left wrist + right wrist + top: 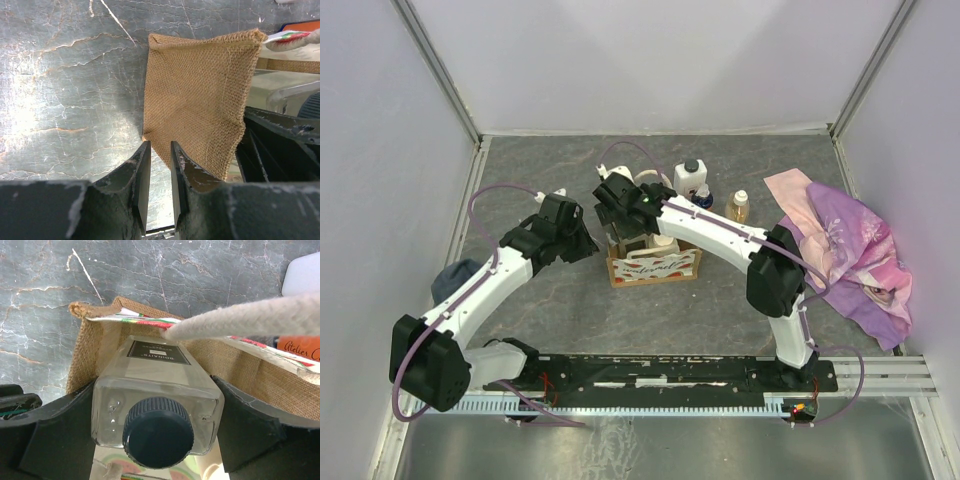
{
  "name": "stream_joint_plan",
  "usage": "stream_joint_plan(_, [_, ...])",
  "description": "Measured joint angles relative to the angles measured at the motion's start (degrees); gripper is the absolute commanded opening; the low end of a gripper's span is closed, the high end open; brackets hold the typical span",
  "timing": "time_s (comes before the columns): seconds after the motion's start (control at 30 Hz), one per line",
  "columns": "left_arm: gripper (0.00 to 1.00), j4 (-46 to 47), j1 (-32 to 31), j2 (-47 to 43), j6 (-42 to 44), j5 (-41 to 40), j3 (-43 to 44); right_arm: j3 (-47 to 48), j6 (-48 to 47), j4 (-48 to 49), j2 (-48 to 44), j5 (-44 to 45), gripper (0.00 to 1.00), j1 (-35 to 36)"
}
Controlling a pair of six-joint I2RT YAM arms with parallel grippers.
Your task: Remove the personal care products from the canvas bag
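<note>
The canvas bag [655, 265] stands mid-table, its burlap side [195, 95] showing in the left wrist view. My right gripper [620, 205] reaches down into its mouth. In the right wrist view that gripper [152, 387] is shut on a clear square bottle with a dark cap [155, 385], one finger pressed on each side. A cream rope handle [250, 320] crosses above it. My left gripper [160, 145] sits at the bag's lower left corner, jaws slightly apart with nothing between them. Three products stand behind the bag: a white bottle [690, 178], a small blue-capped one [703, 196] and an amber one [738, 207].
A pink-purple cloth [845, 245] lies crumpled at the right. A dark grey cloth [455, 278] sits by the left wall. An orange-labelled item [300, 346] shows behind the bag and a cream cap [663, 243] inside it. Walls close in three sides.
</note>
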Motion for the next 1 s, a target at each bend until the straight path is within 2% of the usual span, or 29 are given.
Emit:
stream_joint_plan(0.13, [0.29,-0.1,0.0,0.0,0.1,0.0,0.0,0.0,0.4,0.5,0.0,-0.2,0.69,-0.3])
stream_joint_plan(0.33, [0.29,-0.2,0.0,0.0,0.2,0.0,0.0,1.6,-0.7,-1.9,-0.2,-0.2,0.67,-0.4])
stream_joint_plan(0.57, [0.29,-0.1,0.0,0.1,0.2,0.0,0.0,16.6,-4.0,-9.5,-0.4,-0.2,0.67,-2.3])
stream_joint_plan(0.77, [0.29,-0.2,0.0,0.1,0.2,0.0,0.0,29.3,-6.6,-12.2,-2.7,-0.2,0.68,-7.3])
stream_joint_plan(1.0, [0.30,-0.2,0.0,0.1,0.2,0.0,0.0,28.4,-8.5,-12.1,-8.7,1.6,0.68,-17.9])
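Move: The right hand already has the dark-capped clear bottle between its fingers in the bag. It is to be taken toward the white bottle, about 15 cm right and 9 cm ahead of this hand. The orange bottle is roughly 17 cm right and 3 cm ahead, and the white-capped green bottle, still bagged, about 9 cm right and 2 cm back. From the left hand, the white bottle is some 19 cm right and 13 cm ahead. Keeping its grip, the right hand lifts the clear bottle about 23 cm, then swings right and forward toward the white bottle. ##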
